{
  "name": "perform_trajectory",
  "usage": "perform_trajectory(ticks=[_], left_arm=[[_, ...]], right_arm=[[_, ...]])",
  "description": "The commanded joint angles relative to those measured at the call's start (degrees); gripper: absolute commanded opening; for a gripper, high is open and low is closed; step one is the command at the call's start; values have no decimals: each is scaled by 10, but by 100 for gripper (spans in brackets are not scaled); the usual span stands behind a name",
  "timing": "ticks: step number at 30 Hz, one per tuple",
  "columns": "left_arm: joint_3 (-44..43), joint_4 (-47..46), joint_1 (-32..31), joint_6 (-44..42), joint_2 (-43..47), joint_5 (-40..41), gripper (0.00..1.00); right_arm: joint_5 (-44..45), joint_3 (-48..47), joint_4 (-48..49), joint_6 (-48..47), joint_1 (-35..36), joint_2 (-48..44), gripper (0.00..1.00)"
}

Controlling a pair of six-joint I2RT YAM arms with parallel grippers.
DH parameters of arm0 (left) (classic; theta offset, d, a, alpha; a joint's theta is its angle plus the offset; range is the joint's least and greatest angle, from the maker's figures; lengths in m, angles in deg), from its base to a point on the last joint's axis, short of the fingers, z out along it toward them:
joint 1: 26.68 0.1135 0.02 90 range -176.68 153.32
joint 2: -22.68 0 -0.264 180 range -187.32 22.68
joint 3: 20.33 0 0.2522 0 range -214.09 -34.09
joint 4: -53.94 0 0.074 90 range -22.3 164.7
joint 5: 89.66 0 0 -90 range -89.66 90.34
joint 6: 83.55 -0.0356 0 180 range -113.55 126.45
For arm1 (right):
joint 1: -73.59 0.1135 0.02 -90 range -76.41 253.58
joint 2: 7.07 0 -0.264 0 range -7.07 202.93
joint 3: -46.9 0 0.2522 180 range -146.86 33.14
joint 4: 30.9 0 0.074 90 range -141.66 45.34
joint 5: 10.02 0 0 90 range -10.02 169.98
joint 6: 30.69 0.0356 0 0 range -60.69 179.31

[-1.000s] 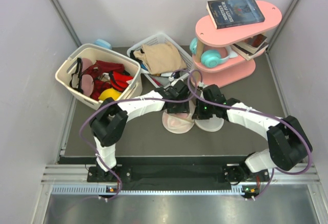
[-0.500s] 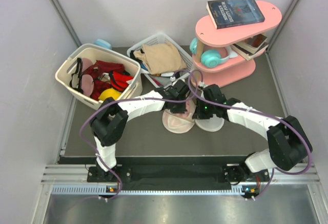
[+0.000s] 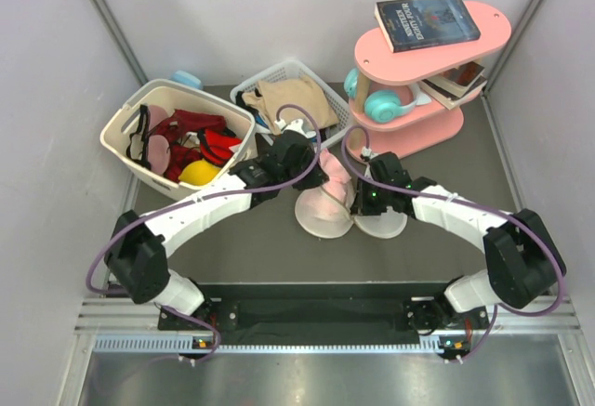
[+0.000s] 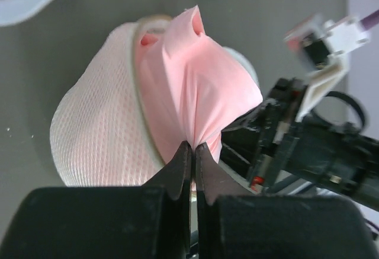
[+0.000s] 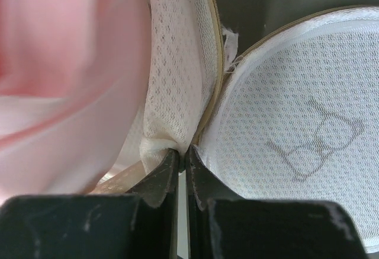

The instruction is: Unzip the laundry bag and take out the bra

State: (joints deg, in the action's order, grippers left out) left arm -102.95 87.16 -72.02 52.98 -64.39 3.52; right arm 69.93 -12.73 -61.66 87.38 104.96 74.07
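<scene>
The laundry bag lies open in two round mesh halves, the left half (image 3: 321, 218) (image 4: 95, 134) and the lid half (image 3: 381, 224) with the bra-shaped logo (image 5: 311, 143). My left gripper (image 3: 321, 178) (image 4: 193, 147) is shut on a fold of the pink bra (image 3: 337, 179) (image 4: 195, 81), which hangs stretched above the left half, its far end still inside. My right gripper (image 3: 358, 205) (image 5: 182, 152) is shut on the bag's fabric at the seam joining the halves. The bra shows as a pink blur (image 5: 65, 81) in the right wrist view.
A cream laundry basket (image 3: 119, 138) with red garments stands at the back left. Beside it is a white wire basket (image 3: 249, 85) holding tan cloth (image 3: 293, 101). A pink shelf (image 3: 437, 132) with a book (image 3: 426, 20) and teal headphones (image 3: 381, 105) is at the back right.
The left gripper shut on the bra and drew it up out of the bag's left half. Its elbow swung left. The right arm stayed put.
</scene>
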Motion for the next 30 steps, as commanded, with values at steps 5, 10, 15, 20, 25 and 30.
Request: perform_trajectory(ticks=[5, 10, 15, 20, 25, 30], left_arm=[[22, -130, 19, 28, 58, -50, 0], [42, -185, 29, 38, 49, -68, 0], [24, -231, 29, 39, 12, -85, 0], [-11, -239, 29, 37, -12, -85, 0], [-45, -230, 33, 24, 18, -68, 0], [-85, -227, 50, 21, 42, -69, 0]], right_arm=[[3, -19, 9, -7, -8, -7, 0], [7, -21, 13, -4, -8, -36, 0], [11, -23, 14, -4, -7, -52, 0], [13, -23, 10, -4, -7, -57, 0], [16, -19, 11, -5, -7, -53, 0], [14, -16, 12, -7, -6, -46, 0]])
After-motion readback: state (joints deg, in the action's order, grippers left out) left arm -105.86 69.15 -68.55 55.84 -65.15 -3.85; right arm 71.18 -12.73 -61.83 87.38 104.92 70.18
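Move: The left gripper already holds the pink bra, whose bulk hangs some 5 cm below it and 3 cm to the right. The laundry bag's open body lies straight under that hand, about 14 cm down, with its white flap 14 cm to the right and 3 cm nearer. The grey basket sits roughly 22 cm ahead and 7 cm left. From the right gripper, which holds the bag's edge, the bag body is about 8 cm left and 2 cm ahead. Keep the left fingers shut on the pink bra and draw it up about 8 cm away from the bag, pausing the climb midway while easing some 4 cm forward and 3 cm right. Tilt the left hand about 20 degrees so its fingers point less steeply down and more to the right. Keep the right grip on the bag's edge, letting it rise about 2 cm. ##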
